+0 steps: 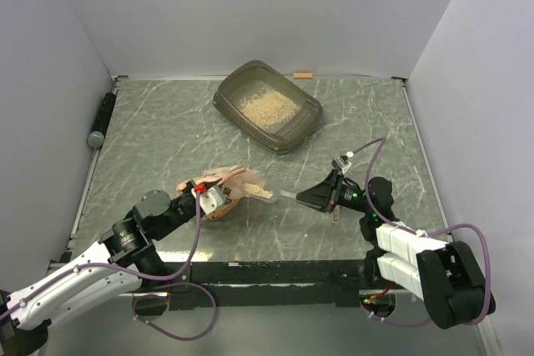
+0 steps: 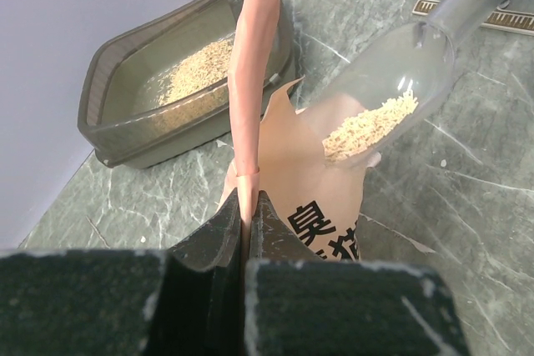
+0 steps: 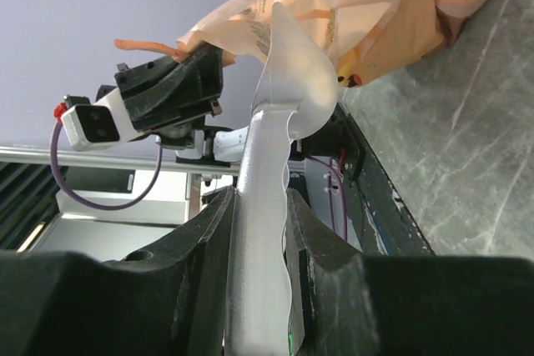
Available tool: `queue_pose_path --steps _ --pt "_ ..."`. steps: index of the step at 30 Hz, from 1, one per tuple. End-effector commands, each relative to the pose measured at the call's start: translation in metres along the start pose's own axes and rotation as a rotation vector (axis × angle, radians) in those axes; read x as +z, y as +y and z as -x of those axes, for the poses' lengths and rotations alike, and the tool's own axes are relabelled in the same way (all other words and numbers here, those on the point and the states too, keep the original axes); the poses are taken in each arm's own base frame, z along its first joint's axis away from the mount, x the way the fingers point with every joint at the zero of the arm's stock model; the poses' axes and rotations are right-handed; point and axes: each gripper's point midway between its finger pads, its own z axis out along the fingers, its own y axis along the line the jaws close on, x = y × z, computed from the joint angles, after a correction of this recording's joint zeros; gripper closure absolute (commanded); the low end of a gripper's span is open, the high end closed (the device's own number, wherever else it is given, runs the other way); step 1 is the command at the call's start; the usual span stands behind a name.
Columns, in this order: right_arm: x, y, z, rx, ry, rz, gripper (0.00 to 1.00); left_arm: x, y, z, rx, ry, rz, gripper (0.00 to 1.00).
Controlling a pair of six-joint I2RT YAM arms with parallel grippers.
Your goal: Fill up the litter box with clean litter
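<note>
The grey-brown litter box [image 1: 294, 134] sits at the back of the table with a patch of pale tan clean litter [image 1: 267, 107] on its floor; the left wrist view shows it too [image 2: 125, 135]. Nearer the front, the salmon-pink bag [image 1: 236, 181] is held up by my left gripper [image 1: 209, 198], shut on the bag's upper edge [image 2: 248, 202]. My right gripper [image 1: 312, 197] is shut on the handle of a clear plastic scoop [image 3: 265, 164]. The scoop's bowl [image 2: 400, 64] sits at the bag's mouth with tan granules [image 2: 370, 127] in it.
A black cylinder [image 1: 102, 119] lies along the left table edge. A small orange piece [image 1: 303, 75] rests by the back wall. A slotted metal strip [image 2: 505, 19] lies on the table near the right arm. White walls enclose three sides.
</note>
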Motion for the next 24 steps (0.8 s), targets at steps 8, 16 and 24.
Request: queue_pose_path --steps 8,16,24 --pt "0.005 0.048 0.037 -0.135 -0.092 0.008 1.00 0.006 0.017 0.024 -0.022 -0.075 0.077 0.99" --pt "0.013 0.060 0.086 -0.133 -0.218 -0.014 1.00 0.005 0.020 0.026 -0.026 -0.075 0.087 0.99" --pt "0.035 0.057 0.161 -0.105 -0.325 -0.042 1.00 0.006 0.018 0.025 -0.023 -0.071 0.077 0.99"
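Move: The right hand, holding the loaded scoop level at the bag's mouth, has the litter box's middle about 34 cm ahead, 10 cm to its left and 12 cm below. The litter bag stands some 25 cm left and 4 cm ahead, a little lower; the ruler lies 8 cm ahead, 12 cm right, on the table. From the left hand, the litter box is about 32 cm ahead, 13 cm right and 17 cm below. Right hand lifts the held scoop about 5 cm, then carries it some 11 cm forward towards the litter box. ##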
